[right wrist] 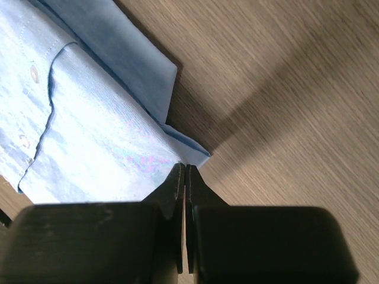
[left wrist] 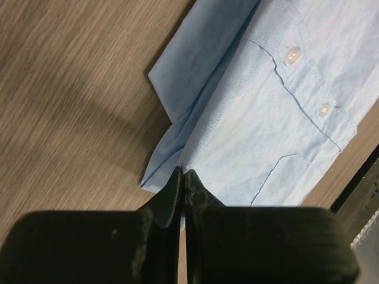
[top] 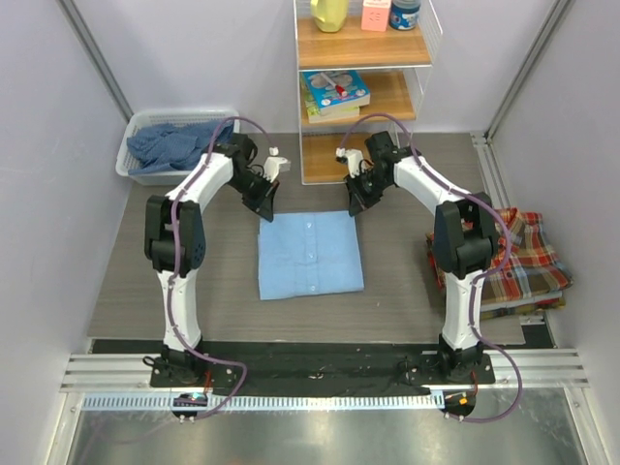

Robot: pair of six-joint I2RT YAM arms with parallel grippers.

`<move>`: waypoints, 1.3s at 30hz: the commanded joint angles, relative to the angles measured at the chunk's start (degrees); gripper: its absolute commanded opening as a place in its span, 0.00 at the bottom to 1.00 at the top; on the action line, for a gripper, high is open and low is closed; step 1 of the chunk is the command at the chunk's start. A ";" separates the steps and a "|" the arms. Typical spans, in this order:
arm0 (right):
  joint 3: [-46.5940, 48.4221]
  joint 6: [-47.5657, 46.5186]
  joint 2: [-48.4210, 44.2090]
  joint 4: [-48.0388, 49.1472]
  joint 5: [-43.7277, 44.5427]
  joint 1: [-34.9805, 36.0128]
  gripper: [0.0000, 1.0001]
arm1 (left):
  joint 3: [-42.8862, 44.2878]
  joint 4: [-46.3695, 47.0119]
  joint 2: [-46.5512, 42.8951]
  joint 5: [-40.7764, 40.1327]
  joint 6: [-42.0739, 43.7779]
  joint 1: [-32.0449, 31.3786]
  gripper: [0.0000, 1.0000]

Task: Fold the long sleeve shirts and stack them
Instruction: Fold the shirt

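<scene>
A light blue long sleeve shirt [top: 310, 257] lies folded into a flat rectangle in the middle of the table, button placket up. My left gripper [top: 266, 211] points down at its far left corner, and the jaws are shut on the cloth edge [left wrist: 183, 171]. My right gripper [top: 355, 207] stands the same way at the far right corner, shut on the edge there [right wrist: 185, 165]. Folded-under layers show beside each corner in the wrist views. A plaid shirt [top: 518, 257] lies folded at the right edge of the table. Darker blue shirts [top: 170, 145] are heaped in a white bin.
The white bin [top: 126, 167] sits at the far left corner of the table. A wire shelf [top: 363, 97] with books and bottles stands at the back centre, just behind both grippers. Walls close in on the left and right.
</scene>
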 commanded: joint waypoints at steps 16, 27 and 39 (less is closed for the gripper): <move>6.26 7.75 6.49 9.74 8.09 -0.29 0.27 | 20.24 -2.71 16.96 -9.99 -7.71 3.85 0.21; -8.38 18.53 -16.00 8.94 -14.02 -0.82 1.00 | -19.15 14.75 -21.60 18.03 -19.03 5.01 1.00; -33.19 44.76 -11.81 39.45 -31.46 11.23 1.00 | -51.64 57.29 -24.13 27.38 -60.34 -2.93 1.00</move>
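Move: At the shirt's two far corners, both shut grippers already pinch the cloth a little above the table. The table patch for the left corner lies about 6 cm ahead, 3 cm left and 6 cm below the left hand; for the right corner, some 4 cm ahead and 6 cm below the right hand. The shirt's middle is 9 cm back and 10 cm right of the left hand. From the right hand, the bottom shelf is about 15 cm ahead, directly in line. Lowering the far edge about 6 cm while carrying it forward, the left hand some 6 cm and the right 4, both hands lay it on the table and open wide to let go. Then both rise and sweep back about 20 cm and inward over the shirt, wrists tilting some 30 degrees so the fingers point more level towards each other, before sinking slightly, still open and clear of the cloth. ##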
